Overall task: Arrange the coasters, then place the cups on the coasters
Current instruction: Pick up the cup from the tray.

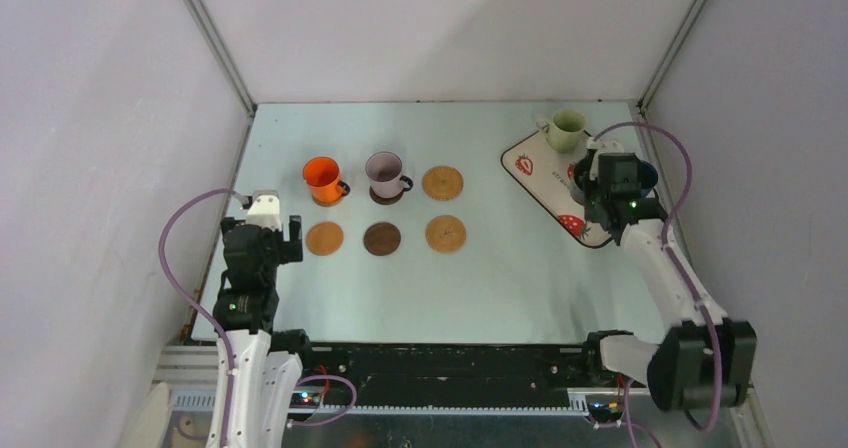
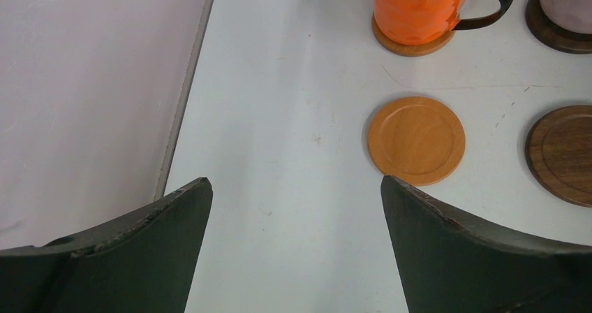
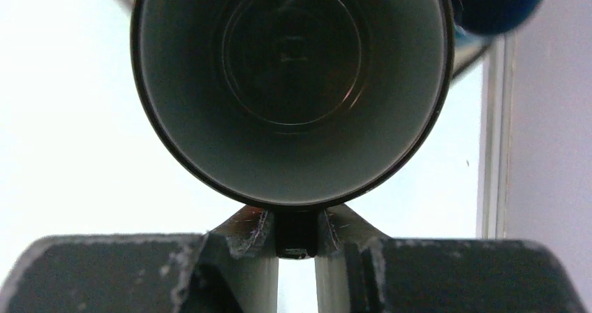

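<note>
My right gripper (image 3: 297, 230) is shut on the handle of a dark-rimmed cup (image 3: 293, 82) with a grey-green inside, over the tray. A navy cup (image 3: 497, 2) stands just beyond it. In the top view the right gripper (image 1: 603, 186) covers that cup, and a pale green cup (image 1: 567, 128) stands at the tray's far end. The orange cup (image 1: 322, 179) and the mauve cup (image 1: 385, 174) each sit on a coaster. Bare coasters: tan (image 1: 442, 182), tan (image 1: 324, 238), dark brown (image 1: 381, 238), tan (image 1: 445, 234). My left gripper (image 2: 297, 187) is open, left of the tan coaster (image 2: 416, 140).
The white strawberry-print tray (image 1: 530, 163) lies at the back right, close to the right wall. The enclosure's left wall (image 2: 91, 103) runs just beside my left gripper. Both arm bases stand at the near edge.
</note>
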`<action>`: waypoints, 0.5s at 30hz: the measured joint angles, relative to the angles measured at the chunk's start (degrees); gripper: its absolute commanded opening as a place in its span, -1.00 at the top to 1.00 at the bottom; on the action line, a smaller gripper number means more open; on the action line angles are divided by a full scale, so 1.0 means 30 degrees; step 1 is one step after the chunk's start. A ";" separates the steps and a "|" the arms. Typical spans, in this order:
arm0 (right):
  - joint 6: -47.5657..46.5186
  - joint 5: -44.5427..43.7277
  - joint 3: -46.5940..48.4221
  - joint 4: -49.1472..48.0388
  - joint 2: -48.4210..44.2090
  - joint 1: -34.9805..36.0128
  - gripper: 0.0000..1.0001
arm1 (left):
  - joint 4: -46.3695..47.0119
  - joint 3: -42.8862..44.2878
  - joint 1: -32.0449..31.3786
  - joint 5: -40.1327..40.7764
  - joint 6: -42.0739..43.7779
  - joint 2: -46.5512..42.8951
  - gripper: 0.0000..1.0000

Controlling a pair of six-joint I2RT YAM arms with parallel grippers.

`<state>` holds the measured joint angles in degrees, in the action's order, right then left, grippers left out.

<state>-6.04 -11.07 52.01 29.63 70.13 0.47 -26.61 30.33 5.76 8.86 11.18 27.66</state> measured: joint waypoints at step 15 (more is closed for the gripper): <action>-0.0197 0.2098 0.8422 0.0882 0.4255 0.8546 1.00 | 0.0576 -0.0160 0.0000 0.1064 0.0000 0.0211 -0.97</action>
<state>-6.63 -4.78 77.28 32.27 82.89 26.11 -24.88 29.85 5.76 12.05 11.18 28.29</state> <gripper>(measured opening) 0.220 0.985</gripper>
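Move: The right hand already holds the grey cup by its handle, lifted over the tray. The far woven coaster lies about 32 cm to its left, 16 cm ahead and 13 cm below; the near woven coaster is also 32 cm left but only 3 cm ahead, and the lilac cup some 46 cm left and 13 cm ahead. On the tray the dark green cup stands 16 cm ahead, 4 cm right. From the left hand, the far woven coaster is about 23 cm ahead, 34 cm right. Keeping its pinch on the grey cup's handle, the right hand sweeps quickly left by some 20 cm towards the far woven coaster. It climbs about 10 cm at first, then levels off and bears forward by roughly 6 cm, while the wrist swings some 30 degrees counter-clockwise. ##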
